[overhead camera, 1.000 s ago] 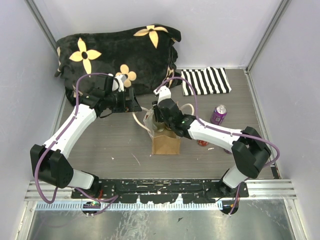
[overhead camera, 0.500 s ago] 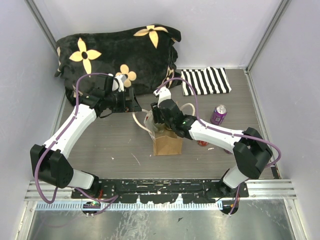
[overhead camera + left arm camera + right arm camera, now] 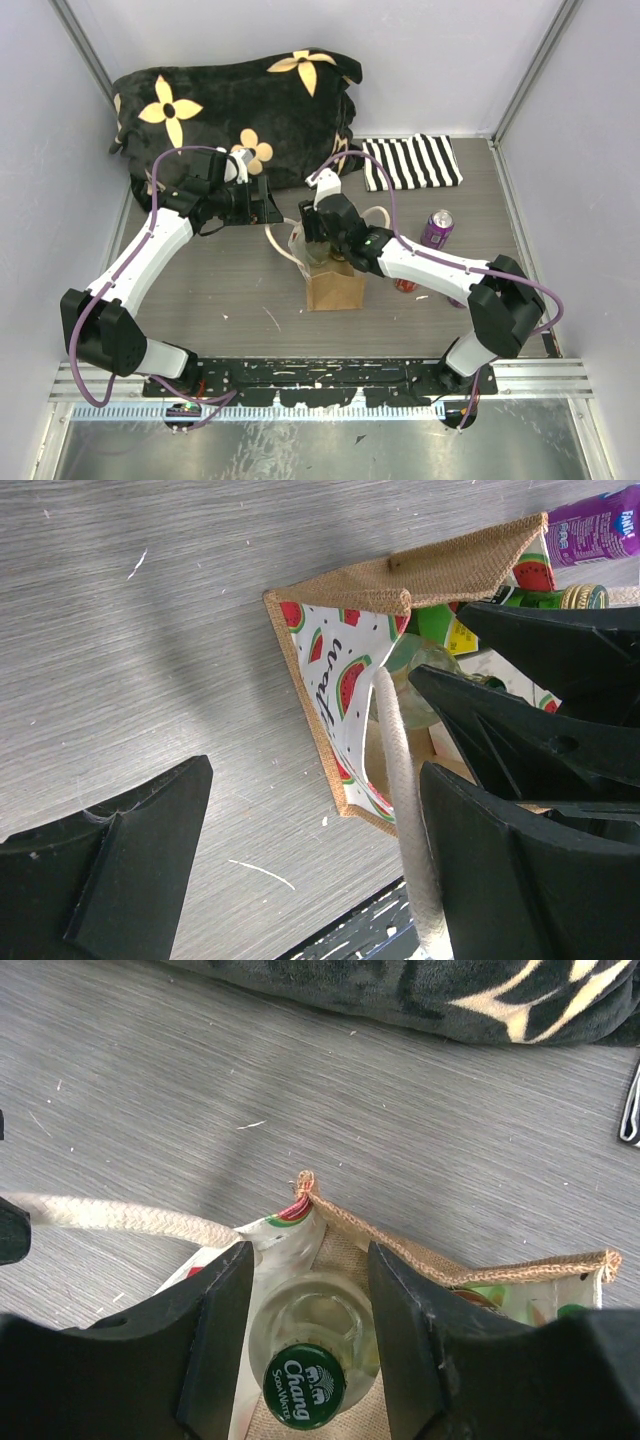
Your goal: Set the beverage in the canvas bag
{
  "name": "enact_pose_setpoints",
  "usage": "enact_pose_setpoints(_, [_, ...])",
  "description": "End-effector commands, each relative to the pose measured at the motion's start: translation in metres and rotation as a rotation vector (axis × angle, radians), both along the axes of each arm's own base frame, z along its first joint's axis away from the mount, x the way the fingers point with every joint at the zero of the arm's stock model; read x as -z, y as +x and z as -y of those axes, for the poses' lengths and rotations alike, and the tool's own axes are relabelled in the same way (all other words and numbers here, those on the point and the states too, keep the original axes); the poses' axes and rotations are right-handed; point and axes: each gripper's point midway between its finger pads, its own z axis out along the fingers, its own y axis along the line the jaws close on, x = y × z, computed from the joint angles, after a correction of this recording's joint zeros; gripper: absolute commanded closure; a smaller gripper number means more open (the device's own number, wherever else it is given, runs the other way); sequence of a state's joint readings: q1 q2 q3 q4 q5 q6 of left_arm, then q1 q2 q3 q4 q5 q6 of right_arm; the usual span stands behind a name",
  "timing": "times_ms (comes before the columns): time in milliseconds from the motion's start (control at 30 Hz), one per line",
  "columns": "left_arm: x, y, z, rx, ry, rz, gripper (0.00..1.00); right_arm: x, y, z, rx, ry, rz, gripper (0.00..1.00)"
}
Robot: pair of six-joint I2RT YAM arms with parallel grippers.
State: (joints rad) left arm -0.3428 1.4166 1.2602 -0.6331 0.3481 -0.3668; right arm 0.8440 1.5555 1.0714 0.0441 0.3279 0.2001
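The canvas bag (image 3: 333, 285) stands upright mid-table, tan outside, with a watermelon-print lining (image 3: 330, 680). The beverage, a clear glass bottle with a green cap (image 3: 304, 1385), stands inside the bag. My right gripper (image 3: 307, 1260) hangs over the bag's mouth (image 3: 318, 240), open, one finger on each side of the bottle's neck with small gaps. My left gripper (image 3: 268, 205) is wide open to the bag's left. One cream rope handle (image 3: 395, 770) lies against its right finger and is pulled out sideways.
A black flowered cushion (image 3: 230, 100) fills the back left, with a striped cloth (image 3: 410, 162) at the back right. A purple can (image 3: 437, 228) stands to the right of the bag. A red item (image 3: 405, 286) shows under my right forearm.
My right gripper's jaws have spread apart off the bottle, which stays in the bag. The left arm has not moved.
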Motion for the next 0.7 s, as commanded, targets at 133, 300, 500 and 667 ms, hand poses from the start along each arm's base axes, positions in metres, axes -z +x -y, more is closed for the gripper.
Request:
enact_pose_setpoints(133, [0.000, 0.003, 0.001, 0.012, -0.010, 0.015, 0.08, -0.059, 0.012, -0.003, 0.032, 0.083, 0.113, 0.45])
enact_pose_setpoints(300, [-0.008, 0.001, 0.008, 0.048, -0.043, 0.022, 0.07, -0.103, 0.033, 0.004, 0.109, 0.107, 0.188, 0.44])
enact_pose_setpoints(500, [-0.030, -0.004, 0.022, 0.128, -0.112, 0.052, 0.07, -0.140, 0.082, 0.043, 0.254, 0.121, 0.163, 0.42])
enact_pose_setpoints(667, [-0.043, -0.017, 0.035, 0.211, -0.187, 0.056, 0.07, -0.121, 0.106, 0.112, 0.399, 0.074, 0.014, 0.40])
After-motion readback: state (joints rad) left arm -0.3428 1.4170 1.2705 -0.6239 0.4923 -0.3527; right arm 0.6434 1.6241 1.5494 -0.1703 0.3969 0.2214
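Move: Inside the bag, the glass bottle stands between the right hand's opened fingers, its middle about 5 cm below and 2 cm back of them. The green bottle is roughly 6 cm to the right and 2 cm back, with the bag's right handle about 14 cm right, level ahead. The purple can stands some 26 cm right, level ahead. From the left hand, the glass bottle is about 11 cm right, 4 cm back and 9 cm lower. Lifting clear of the glass bottle after a short pause, the empty right hand rises about 15 cm while reaching some 10 cm forward, then also swings right, leaving the bag and turning clockwise about 15 degrees; its fingers stay part open. Late on, the left hand, wide open and empty, eases 2–3 cm right, back and up beside the bag's left handle, starting to turn clockwise. ##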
